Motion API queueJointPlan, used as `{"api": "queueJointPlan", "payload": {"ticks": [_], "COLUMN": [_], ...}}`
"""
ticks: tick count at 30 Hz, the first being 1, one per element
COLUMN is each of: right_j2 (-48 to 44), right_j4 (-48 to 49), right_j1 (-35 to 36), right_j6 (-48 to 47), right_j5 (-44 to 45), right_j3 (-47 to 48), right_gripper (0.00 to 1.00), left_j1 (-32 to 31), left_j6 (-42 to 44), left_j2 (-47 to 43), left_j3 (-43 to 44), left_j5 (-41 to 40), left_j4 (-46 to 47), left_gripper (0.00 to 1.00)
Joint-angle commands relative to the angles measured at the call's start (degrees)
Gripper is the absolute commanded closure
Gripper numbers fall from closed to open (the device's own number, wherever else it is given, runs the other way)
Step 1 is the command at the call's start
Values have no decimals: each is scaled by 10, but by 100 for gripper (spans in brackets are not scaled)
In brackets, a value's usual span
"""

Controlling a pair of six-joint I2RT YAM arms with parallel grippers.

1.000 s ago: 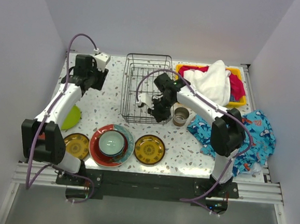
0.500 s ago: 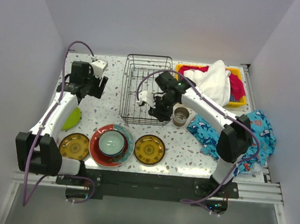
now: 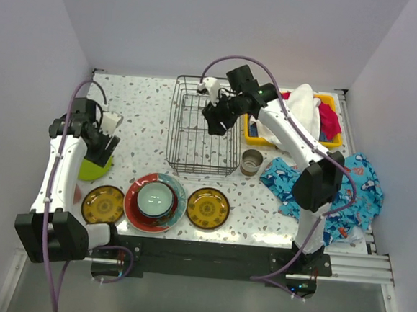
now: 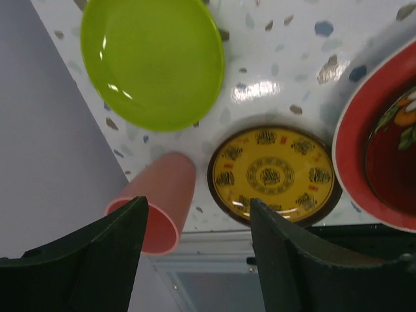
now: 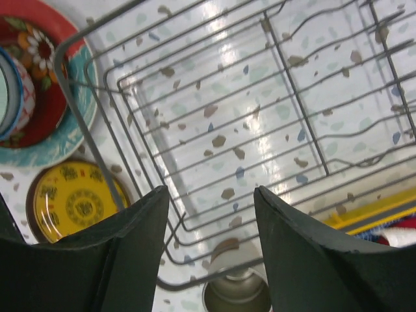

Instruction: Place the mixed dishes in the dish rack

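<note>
The dish rack (image 3: 203, 137) stands mid-table, only bare wire (image 5: 84, 130) showing in it. My right gripper (image 3: 215, 120) (image 5: 211, 192) hangs open and empty over its far half. A metallic cup (image 3: 251, 161) (image 5: 237, 292) stands just right of the rack. My left gripper (image 3: 102, 144) (image 4: 198, 201) is open and empty above the lime-green plate (image 3: 92, 167) (image 4: 153, 62). Below it are a pink cup (image 4: 159, 208) standing upright and an amber plate (image 3: 103, 203) (image 4: 273, 175). The red teal-rimmed plate (image 3: 135, 212) (image 5: 39, 130) carries a pale green bowl (image 3: 155, 199). A second amber plate (image 3: 208, 207) (image 5: 75, 201) lies to its right.
A yellow bin (image 3: 325, 140) heaped with white and red cloths sits at the back right. The blue fish-print cloth (image 3: 336, 191) is spread at the right edge. Walls close the table on the left, back and right.
My right gripper has lifted out of the rack's near end, moved toward its far half and opened. My left arm has swung from beside the rack to the left front, over the lime-green plate.
</note>
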Motion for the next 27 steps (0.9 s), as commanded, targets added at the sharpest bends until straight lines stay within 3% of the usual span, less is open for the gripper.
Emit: {"api": "queueJointPlan", "payload": {"ticks": [1, 7, 14, 20, 27], "right_j2": [36, 36, 36, 36, 28], "right_j4": [-5, 16, 2, 0, 0], "right_j1": [6, 6, 6, 6, 7], "right_j6": [96, 98, 97, 104, 101], "right_j5": [-74, -80, -82, -75, -65], "right_j3": [98, 97, 83, 79, 75], "right_gripper": [35, 34, 35, 36, 37], "left_j1": [28, 56, 147, 177, 177], "left_j6": [15, 18, 39, 53, 54], "left_j2": [-17, -13, -35, -51, -30], "left_j3": [-9, -43, -98, -152, -160], "left_j5": [-30, -54, -82, -56, -32], "left_j4": [-102, -62, -8, 15, 28], "left_gripper": [31, 32, 32, 35, 60]}}
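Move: The pink cup stands about 10 cm back and 10 cm to the left of the left hand, its middle some 12 cm lower. The yellow plate beside it lies 14 cm back and 2 cm left of that hand, the green plate 2 cm back and 5 cm left, both about 16 cm below. From the empty right hand above the rack the cup is roughly 42 cm left, 22 cm back and 16 cm down. Towards the pink cup's rim the empty left hand draws back about 10 cm, sinking and edging left some 6 cm each, while tipping to point more steeply down and turning about 15 degrees counter-clockwise. Near the rim it slows and its fingers begin closing, the cup's right wall between them; touch can't be made out. The right hand shifts about 3 cm left over the rack, then stays open there. ##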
